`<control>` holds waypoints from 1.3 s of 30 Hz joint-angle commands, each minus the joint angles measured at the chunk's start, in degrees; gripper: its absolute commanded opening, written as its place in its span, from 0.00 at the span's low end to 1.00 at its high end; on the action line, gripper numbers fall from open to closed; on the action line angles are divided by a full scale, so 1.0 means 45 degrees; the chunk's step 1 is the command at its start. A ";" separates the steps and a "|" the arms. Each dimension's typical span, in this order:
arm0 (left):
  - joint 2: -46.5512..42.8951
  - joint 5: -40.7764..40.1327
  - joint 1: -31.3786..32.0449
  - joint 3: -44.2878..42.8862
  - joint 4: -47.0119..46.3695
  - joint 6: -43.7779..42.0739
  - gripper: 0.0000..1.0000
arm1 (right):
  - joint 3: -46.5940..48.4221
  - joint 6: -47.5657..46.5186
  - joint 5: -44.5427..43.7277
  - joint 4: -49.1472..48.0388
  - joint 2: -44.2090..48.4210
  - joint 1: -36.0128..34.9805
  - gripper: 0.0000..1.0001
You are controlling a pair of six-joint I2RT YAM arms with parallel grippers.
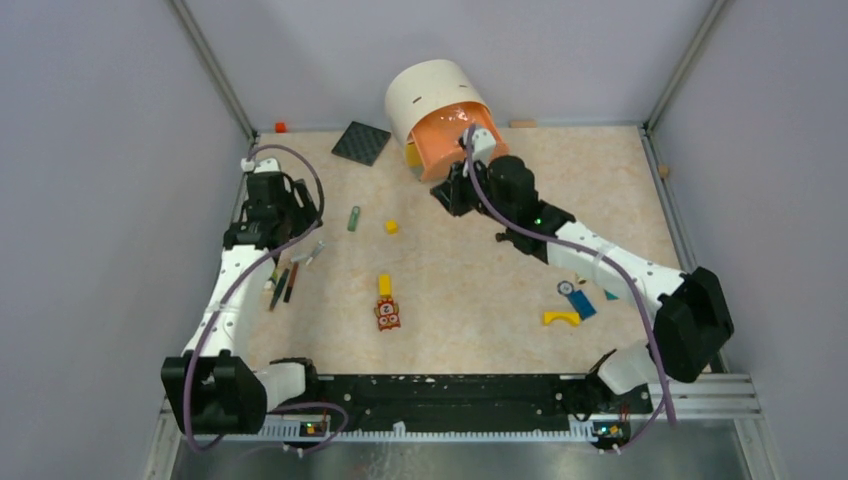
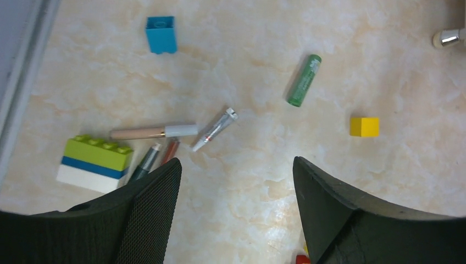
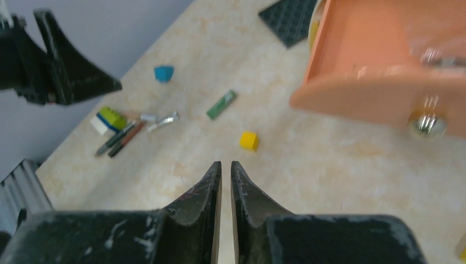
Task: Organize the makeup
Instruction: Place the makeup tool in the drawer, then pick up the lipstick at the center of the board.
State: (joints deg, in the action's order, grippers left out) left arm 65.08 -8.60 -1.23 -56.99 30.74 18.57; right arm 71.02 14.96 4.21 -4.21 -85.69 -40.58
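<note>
The makeup lies at the table's left. A green tube [image 2: 303, 80] [image 1: 353, 218] lies alone. A beige stick with a white cap [image 2: 154, 132], a small silver tube [image 2: 215, 129], a dark pencil [image 2: 144, 164] and a red-brown pencil [image 2: 170, 149] lie bunched together. My left gripper [image 2: 236, 160] [image 1: 296, 222] hangs open above this bunch, with only bare table between its fingers. My right gripper [image 3: 226, 164] [image 1: 440, 198] is shut and empty, just in front of the pulled-out orange drawer [image 3: 379, 60] of a white round container [image 1: 430, 95].
A green, blue and white brick stack [image 2: 93, 164] touches the pencils. A blue brick [image 2: 161, 34] and a yellow cube [image 2: 364, 126] lie nearby. A black studded plate [image 1: 361, 142] lies at the back. An orange owl tile [image 1: 387, 314] and blue and yellow pieces [image 1: 570, 308] lie nearer the front.
</note>
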 commanded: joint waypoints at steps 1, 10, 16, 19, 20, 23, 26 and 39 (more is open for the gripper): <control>0.1443 0.0890 0.0764 -0.0958 -0.0350 0.0534 0.80 | -0.2584 0.1789 -0.0438 -0.1657 0.1741 -0.0219 0.11; 0.5427 -0.0569 0.2122 -0.1670 -0.3042 0.1320 0.80 | -0.5723 0.2592 -0.0400 -0.1094 0.4146 -0.0250 0.11; 0.8079 -0.1201 0.2130 -0.3383 -0.3167 0.0331 0.79 | -0.6330 0.2025 -0.0393 0.0336 0.5422 -0.0260 0.12; 0.9298 -0.1611 0.2130 -0.4136 -0.2853 0.0076 0.78 | -0.6571 0.1820 -0.0733 0.0806 0.6056 -0.0260 0.12; 0.9616 -0.1565 0.2130 -0.4306 -0.2838 -0.0002 0.77 | -0.6665 0.1794 -0.0846 0.0882 0.6218 -0.0265 0.12; 1.0155 -0.1154 0.2130 -0.4407 -0.3177 -0.0264 0.76 | -0.6805 0.1758 -0.1023 0.1218 0.6545 -0.0260 0.12; 1.0507 -0.0944 0.2130 -0.4426 -0.3200 -0.0301 0.72 | -0.6828 0.1787 -0.1189 0.1396 0.6620 -0.0260 0.12; 1.0751 -0.0485 0.2347 -0.4096 -0.3023 0.0012 0.30 | -0.6818 0.1803 -0.1540 0.1459 0.6549 -0.0260 0.12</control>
State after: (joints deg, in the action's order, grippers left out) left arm 113.01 -11.46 8.69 -75.35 16.91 18.13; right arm 40.12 23.62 -1.02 3.05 -57.12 -41.74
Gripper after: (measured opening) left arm 0.335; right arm 0.116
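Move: The green tube lies about 12 cm ahead of the left hand, 7 cm to its right and some 17 cm below. Beside the tube, the yellow cube stands roughly 9 cm farther right and 2 cm nearer the base; the silver tube lies about 9 cm left of the green one and 9 cm nearer. From the right hand, the green tube is around 12 cm ahead, 21 cm left and 26 cm below. The green tube is met by the open left gripper, which sinks about 16 cm while reaching 13 cm forward, swinging right early on and tipping some 15 degrees further down; once low, the fingers close and pinch the tube's far half. The empty right hand, fingers nearly shut, draws back, down and to the right, away from the drawer, about 10 cm each way. ##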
